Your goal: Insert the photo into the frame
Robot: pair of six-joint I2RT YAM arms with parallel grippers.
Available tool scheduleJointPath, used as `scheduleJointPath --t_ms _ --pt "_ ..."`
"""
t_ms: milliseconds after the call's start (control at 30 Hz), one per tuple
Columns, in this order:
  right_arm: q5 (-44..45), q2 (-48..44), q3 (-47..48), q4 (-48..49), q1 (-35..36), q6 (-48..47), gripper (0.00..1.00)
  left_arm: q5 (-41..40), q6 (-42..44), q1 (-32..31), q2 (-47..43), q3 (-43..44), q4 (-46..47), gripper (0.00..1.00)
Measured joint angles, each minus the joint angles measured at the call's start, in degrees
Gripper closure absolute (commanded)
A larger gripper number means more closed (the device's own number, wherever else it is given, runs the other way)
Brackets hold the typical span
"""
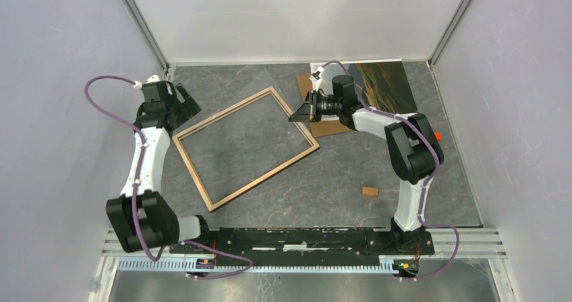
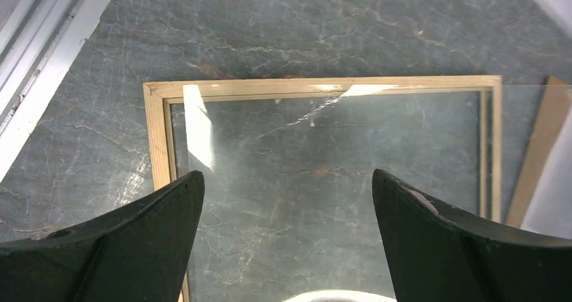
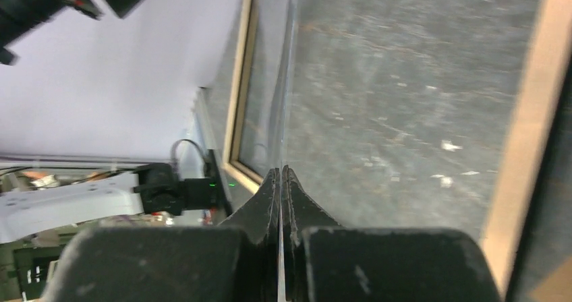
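The frame (image 1: 192,174), a thin light-wood rim, lies flat on the grey table left of centre. Its clear pane (image 1: 270,113) is tilted above it, and my right gripper (image 1: 297,111) is shut on the pane's right edge. In the right wrist view the thin pane (image 3: 290,79) runs edge-on straight out from between the shut right gripper (image 3: 280,170). The photo (image 1: 388,86), dark with golden streaks, lies at the back right, behind the right arm. My left gripper (image 1: 185,103) hovers open over the frame's far-left corner; the left gripper (image 2: 288,174) holds nothing, with the frame (image 2: 324,86) and pane (image 2: 337,154) below.
A brown backing board (image 1: 330,128) lies under the right wrist, partly hidden, and shows as a brown strip (image 2: 539,147) in the left wrist view. A small brown piece (image 1: 369,191) lies on the table near the right arm's base. Grey walls close in on three sides.
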Motion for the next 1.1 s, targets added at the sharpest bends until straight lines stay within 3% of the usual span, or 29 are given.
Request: scheduleJointPath --t_ms 167,533,800,1100 --pt "-1.5 -7.6 -2.5 8.7 1.9 10.5 1.0 2.7 -0.4 0.0 -6.9 1.8 -3.0 0.0" --pt "-2.9 -13.0 -3.3 33.4 10.4 34.6 1.0 4.3 -3.4 0.0 -22.7 23.1 -7.3 0.0" --pt "-2.9 -13.0 -3.2 38.9 13.2 41.7 1.0 3.8 -3.4 0.0 -25.2 26.3 -8.6 0.0" --pt "-0.9 -8.7 -3.3 41.0 13.1 40.9 1.0 3.8 -3.4 0.0 -23.2 24.0 -10.6 0.0"
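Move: The right hand already pinches the right-hand edge of the clear sheet, whose middle lies about 15 cm to its left, 7 cm back and some 5 cm below. The frame's middle is around 15 cm left, 10 cm back and 9 cm lower; the photo is roughly 23 cm right and 11 cm ahead, with the brown board under it. From the open left hand the sheet's middle is about 16 cm right, 8 cm back and 10 cm down. Still pinched at its edge, the clear sheet is carried away from the frame by the right hand: up some 20 cm, back about 12 and left 7, with its fingertips tilting up 30 degrees, before a 3 cm sink and a slight forward return. The empty left hand climbs quickly about 30 cm, drawing back 11 and tilting its open fingers up to roughly level, then eases down 4 cm. ##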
